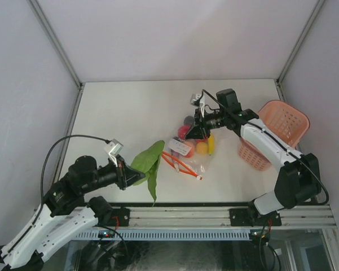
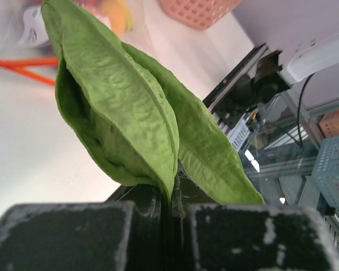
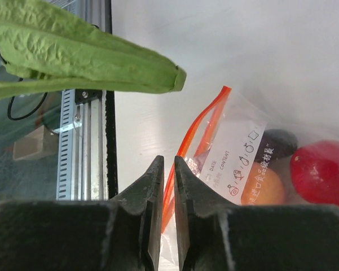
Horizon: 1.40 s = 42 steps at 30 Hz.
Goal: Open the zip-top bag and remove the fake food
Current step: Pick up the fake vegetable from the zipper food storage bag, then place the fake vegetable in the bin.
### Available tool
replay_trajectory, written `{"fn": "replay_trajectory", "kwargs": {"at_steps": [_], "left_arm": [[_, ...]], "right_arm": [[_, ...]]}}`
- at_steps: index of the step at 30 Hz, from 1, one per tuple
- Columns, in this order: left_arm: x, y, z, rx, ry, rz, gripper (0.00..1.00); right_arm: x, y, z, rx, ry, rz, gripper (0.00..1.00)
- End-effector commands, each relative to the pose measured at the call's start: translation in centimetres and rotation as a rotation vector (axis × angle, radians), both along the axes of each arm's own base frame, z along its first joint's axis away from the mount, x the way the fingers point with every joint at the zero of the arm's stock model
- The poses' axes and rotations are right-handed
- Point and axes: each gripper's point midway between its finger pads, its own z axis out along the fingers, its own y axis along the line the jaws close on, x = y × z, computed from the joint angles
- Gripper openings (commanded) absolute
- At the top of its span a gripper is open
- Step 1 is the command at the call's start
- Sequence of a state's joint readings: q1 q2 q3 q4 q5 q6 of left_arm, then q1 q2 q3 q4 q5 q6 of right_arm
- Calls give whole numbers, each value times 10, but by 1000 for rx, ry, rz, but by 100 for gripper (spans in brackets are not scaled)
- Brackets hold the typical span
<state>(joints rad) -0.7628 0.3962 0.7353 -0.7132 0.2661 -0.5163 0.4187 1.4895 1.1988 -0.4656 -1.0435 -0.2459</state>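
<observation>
The zip-top bag [image 1: 187, 157] lies mid-table, its red-orange zipper strip [image 1: 177, 164] toward the near edge. Inside it are a yellow banana [image 1: 211, 145], an orange fruit [image 1: 201, 148] and a red fruit [image 1: 183, 131]. A dark ball [image 1: 189, 120] sits at its far end. My left gripper [image 1: 126, 172] is shut on the stem of the green leafy vegetable [image 1: 149, 161], held outside the bag. My right gripper [image 1: 198, 130] hovers at the bag's far end. Its jaws [image 3: 168, 161] stand a narrow slit apart, with the strip [image 3: 206, 121] showing in the slit. Contact with the bag is unclear.
A pink lattice basket [image 1: 273, 132] stands at the right, beside my right arm. An aluminium rail [image 1: 186, 214] runs along the table's near edge. White walls close in the table on three sides.
</observation>
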Motion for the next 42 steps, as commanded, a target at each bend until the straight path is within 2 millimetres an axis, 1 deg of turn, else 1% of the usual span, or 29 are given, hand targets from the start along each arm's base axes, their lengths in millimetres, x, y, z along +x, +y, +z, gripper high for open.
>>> {"fn": "replay_trajectory", "kwargs": {"at_steps": [1, 4, 6, 7, 9, 14, 15, 18, 21, 25, 27, 32, 36, 38, 42], "left_arm": [[11, -18, 53, -197, -134, -12, 0], [19, -28, 61, -256, -157, -11, 0], [23, -35, 63, -282, -157, -25, 0], [24, -39, 64, -295, -157, -38, 0], [23, -46, 67, -311, -146, -75, 0], [18, -64, 76, -354, -115, -191, 0], [16, -67, 78, -370, -94, -217, 0], [14, -77, 83, -405, -52, -285, 0], [11, -85, 85, -417, -12, -343, 0], [10, -95, 87, -431, 25, -408, 0], [13, -100, 84, -426, 48, -423, 0], [14, -107, 92, -461, 53, -466, 0], [15, -110, 96, -468, 53, -483, 0], [15, -110, 96, -467, 55, -491, 0], [15, -112, 96, -467, 54, -500, 0]], "right_arm": [[-10, -2, 36, 72, -152, 71, 12], [-15, -7, 48, 75, -267, 91, 14], [-20, -11, 55, 83, -368, 109, 19], [-23, -13, 56, 84, -414, 120, 22], [-29, -17, 58, 100, -541, 160, 30], [-41, -24, 52, 112, -853, 246, 50], [-42, -25, 48, 110, -920, 268, 53], [-49, -26, 43, 118, -1023, 317, 57], [-52, -25, 45, 132, -1045, 323, 57], [-45, -23, 50, 131, -1022, 272, 58], [-46, -22, 51, 134, -1011, 267, 63], [-60, -16, 46, 170, -977, 324, 72], [-72, -10, 38, 197, -931, 376, 82], [-76, -7, 35, 208, -908, 394, 83], [-80, -4, 38, 231, -842, 388, 85]]}}
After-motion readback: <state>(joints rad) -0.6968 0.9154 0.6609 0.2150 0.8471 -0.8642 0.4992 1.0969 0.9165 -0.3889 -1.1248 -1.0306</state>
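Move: The left gripper already holds the green vegetable, its middle some 3 cm ahead and 4 cm to the right. It is bound for the right gripper, roughly 14 cm ahead, 17 cm right and about level. From the right gripper the vegetable lies about 11 cm back and 13 cm left. The food bag lies about 18 cm below the right gripper, 5 cm back and 3 cm right; its orange zip edge is 11 cm back and 2 cm left. Keep the left grip shut on the green vegetable and bring it about 11 cm right towards the right gripper, lifting 5 cm while swinging the fingers clockwise and tipping them up. Meanwhile draw the right hand back some 7 cm over the bag, rising slightly, roll it about 50 degrees with its front edge going up, and open its fingers wide around the vegetable's near end; don't close yet. ##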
